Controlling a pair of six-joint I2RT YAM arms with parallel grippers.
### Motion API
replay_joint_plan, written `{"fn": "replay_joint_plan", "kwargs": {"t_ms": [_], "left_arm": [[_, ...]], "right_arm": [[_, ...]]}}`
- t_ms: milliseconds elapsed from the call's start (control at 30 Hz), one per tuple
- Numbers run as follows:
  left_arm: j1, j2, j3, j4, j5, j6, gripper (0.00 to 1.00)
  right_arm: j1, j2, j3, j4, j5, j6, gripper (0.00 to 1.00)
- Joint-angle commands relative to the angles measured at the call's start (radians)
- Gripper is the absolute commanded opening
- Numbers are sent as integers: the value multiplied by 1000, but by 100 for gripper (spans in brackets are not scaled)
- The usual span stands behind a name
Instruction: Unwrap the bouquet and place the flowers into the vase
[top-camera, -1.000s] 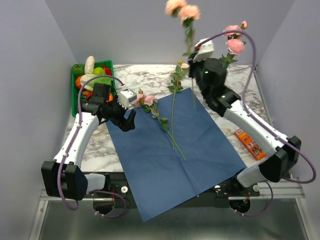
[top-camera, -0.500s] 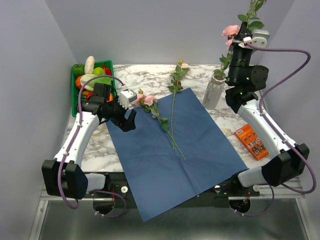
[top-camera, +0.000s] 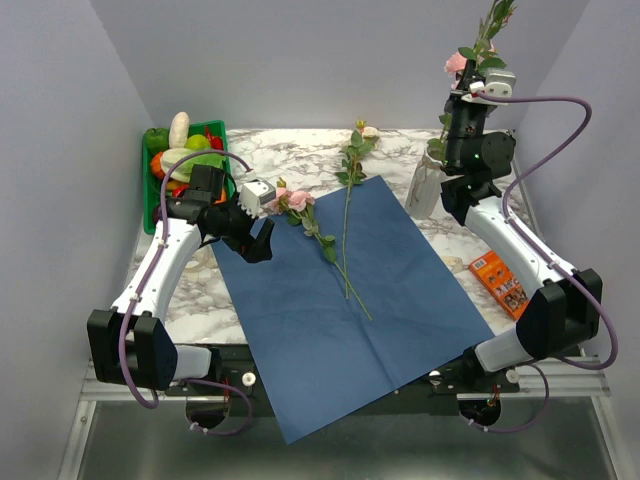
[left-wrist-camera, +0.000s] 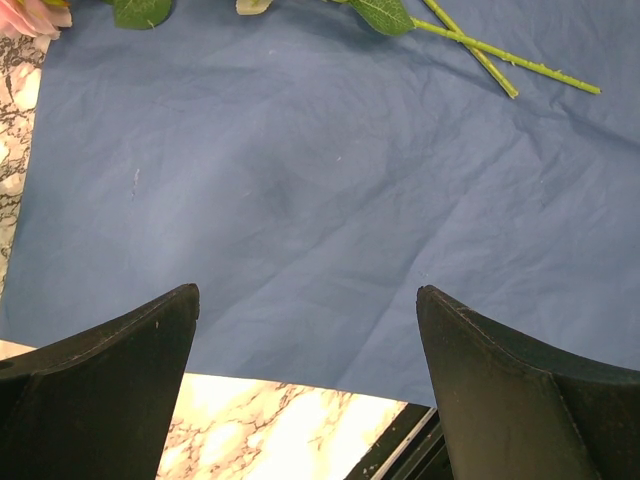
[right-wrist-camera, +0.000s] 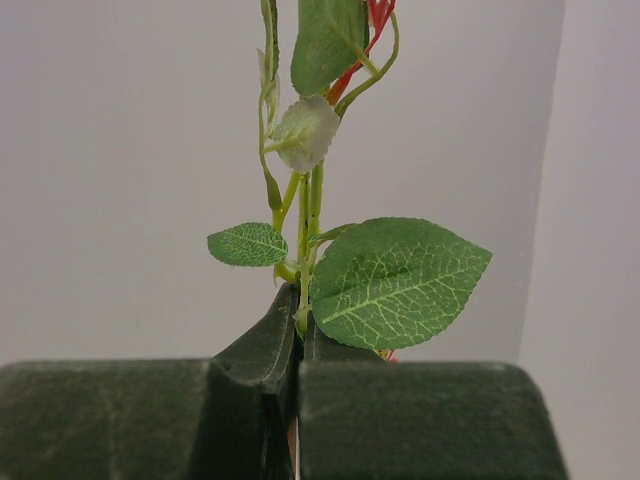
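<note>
The bouquet lies undone: its blue paper sheet (top-camera: 340, 300) is spread flat on the table. Two flowers rest on it, a pink rose (top-camera: 295, 202) and a long leafy stem (top-camera: 347, 225). The whitish vase (top-camera: 424, 188) stands at the back right with a pink rose (top-camera: 457, 62) above it. My right gripper (top-camera: 474, 72) points forward over the vase, shut on a green flower stem (right-wrist-camera: 307, 215) with a broad leaf (right-wrist-camera: 400, 275); its bloom is out of view. My left gripper (top-camera: 258, 243) hovers open over the sheet's (left-wrist-camera: 330, 180) left part, empty, with stem ends (left-wrist-camera: 500, 62) ahead of it.
A green tray (top-camera: 148, 205) of colourful vegetables sits at the back left, close behind my left arm. An orange box (top-camera: 498, 285) lies on the marble table (top-camera: 300, 150) at the right, beside my right arm. Grey walls enclose three sides.
My right arm has swung right from above the sheet, carrying its flower to the vase, and now stands over it. The left arm has stayed put.
</note>
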Motion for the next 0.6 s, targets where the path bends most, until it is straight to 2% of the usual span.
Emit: {"fn": "replay_joint_plan", "kwargs": {"t_ms": [0,200,567], "left_arm": [[7,2,29,-16,13,13,99],[8,4,46,-30,6,21,99],[11,10,40,-42,16,29,99]], "right_arm": [[-13,36,-17,83,-22,16,1],[-16,91,-8,125,-26,-23,1],[-16,88,-93,103,-29,8,1]]}}
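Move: The vase stands almost directly beneath the right hand, which already holds the peach flower's stem; its middle is about 38 cm down and its mouth about 25 cm down. The pink roses in it rise some 5 cm ahead of the hand, 2 cm right and slightly lower. The rose with the yellow bud lies about 18 cm left, 2 cm ahead, 50 cm down. From the left hand the vase is roughly 17 cm ahead, 38 cm right, 5 cm lower. The peach flower, still pinched upright below its leaves, is brought down towards the vase by the right hand, about 5 cm in all. The hand first eases forward some 3 cm while sinking, then goes nearly straight down, its fingers still aimed forward and up and tipping only slightly lower. The fingers stay shut on the stem. ##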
